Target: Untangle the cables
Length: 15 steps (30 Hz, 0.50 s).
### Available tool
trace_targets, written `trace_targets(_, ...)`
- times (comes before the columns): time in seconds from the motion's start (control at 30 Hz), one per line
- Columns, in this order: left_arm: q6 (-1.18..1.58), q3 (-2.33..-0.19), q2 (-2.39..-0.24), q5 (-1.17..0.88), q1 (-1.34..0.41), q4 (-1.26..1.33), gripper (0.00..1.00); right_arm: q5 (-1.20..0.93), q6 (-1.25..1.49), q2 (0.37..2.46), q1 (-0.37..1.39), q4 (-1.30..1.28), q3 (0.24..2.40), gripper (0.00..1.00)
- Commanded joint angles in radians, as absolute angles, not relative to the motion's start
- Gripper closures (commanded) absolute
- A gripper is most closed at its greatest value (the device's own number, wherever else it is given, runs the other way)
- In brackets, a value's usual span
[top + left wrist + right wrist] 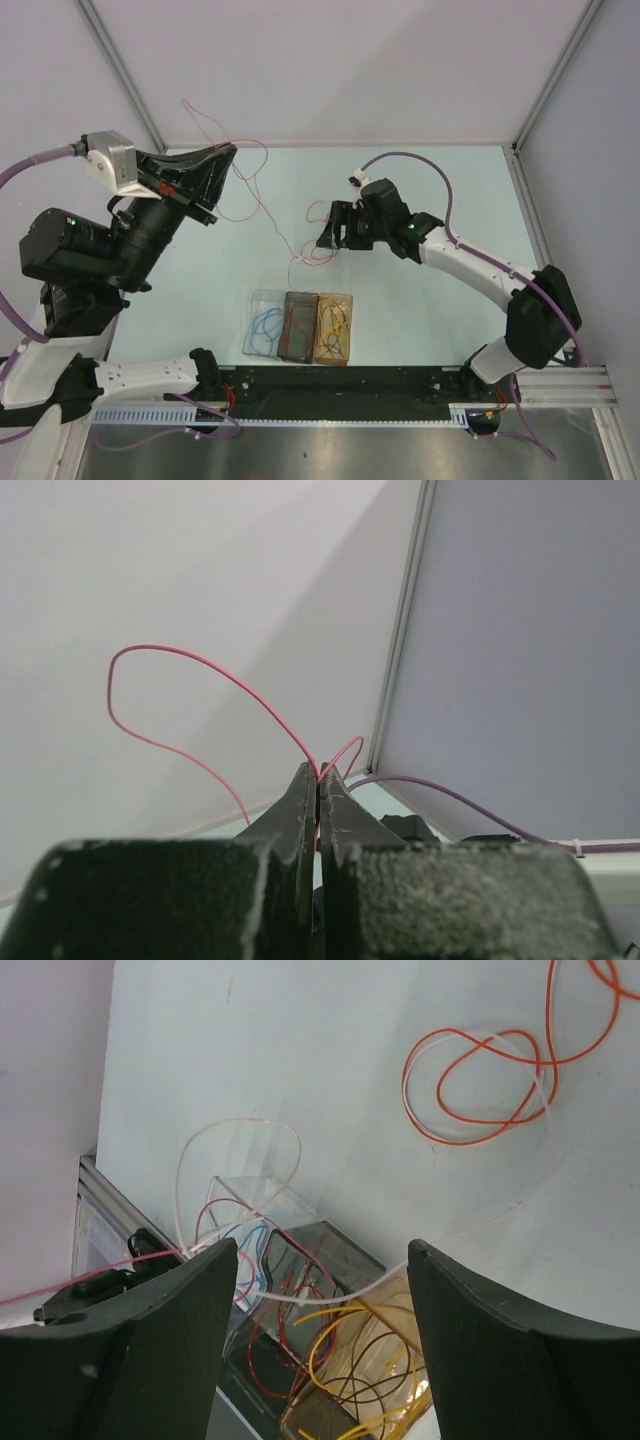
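My left gripper [225, 152] is raised at the back left and shut on a thin pink-red cable [265, 205]. The cable loops above the jaws [190, 660] and trails down to a small tangle of red and pale cables [310, 255] on the table. In the left wrist view the left gripper [320, 776] pinches the cable at its tips. My right gripper [332, 228] is open and empty, hovering just right of the tangle. In the right wrist view the right gripper [320, 1250] is above the table, with the bins in sight between its jaws. An orange cable [480, 1080] lies looped with a pale one on the table beyond.
Three small bins stand side by side near the front: a clear bin [254, 297] with a blue cable, a dark bin [300, 297] with a red cable, and an amber bin [336, 298] with yellow and brown cables. White walls close the back and sides. A black rail [330, 385] runs along the front.
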State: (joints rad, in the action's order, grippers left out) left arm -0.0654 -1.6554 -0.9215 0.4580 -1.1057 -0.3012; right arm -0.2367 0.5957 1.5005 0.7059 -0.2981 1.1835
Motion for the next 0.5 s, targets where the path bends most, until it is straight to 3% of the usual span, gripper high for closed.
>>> trace_targets(0.0, -0.094, -1.674, -0.910, 0.465, -1.108, -0.270, 1.00, -0.317, 0.663, 1.580, 0.677, -0.174, 1.189, 0.27)
trace_targets(0.47, -0.094, -1.628, -0.890, 0.457, -1.108, -0.244, 1.00, -0.445, 0.811, 1.715, 0.679, 0.037, 1.189, 0.32)
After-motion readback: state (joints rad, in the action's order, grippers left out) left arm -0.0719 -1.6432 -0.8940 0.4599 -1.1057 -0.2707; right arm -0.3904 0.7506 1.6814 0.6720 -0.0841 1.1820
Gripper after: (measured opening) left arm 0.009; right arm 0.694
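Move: The red-pink cable hangs from my closed left hand. The lower strand my open right hand goes for is about 7 cm to that hand's left, 3 cm back and 6 cm below; from my left hand it lies some 46 cm down, 6 cm forward and 4 cm right. From my right hand, the red coil is roughly 4 cm forward, 4 cm left and 16 cm below, and the dark box 14 cm back, 9 cm left. With my right fingers staying wide open, I ease down about 3 cm and slightly forward, then level off and carry on left towards the hanging strand, about 3.5 cm left in all, rolling and tipping the wrist some 10 degrees. My left hand keeps its pinch on the cable high up, drifting a centimetre or so left and up. ##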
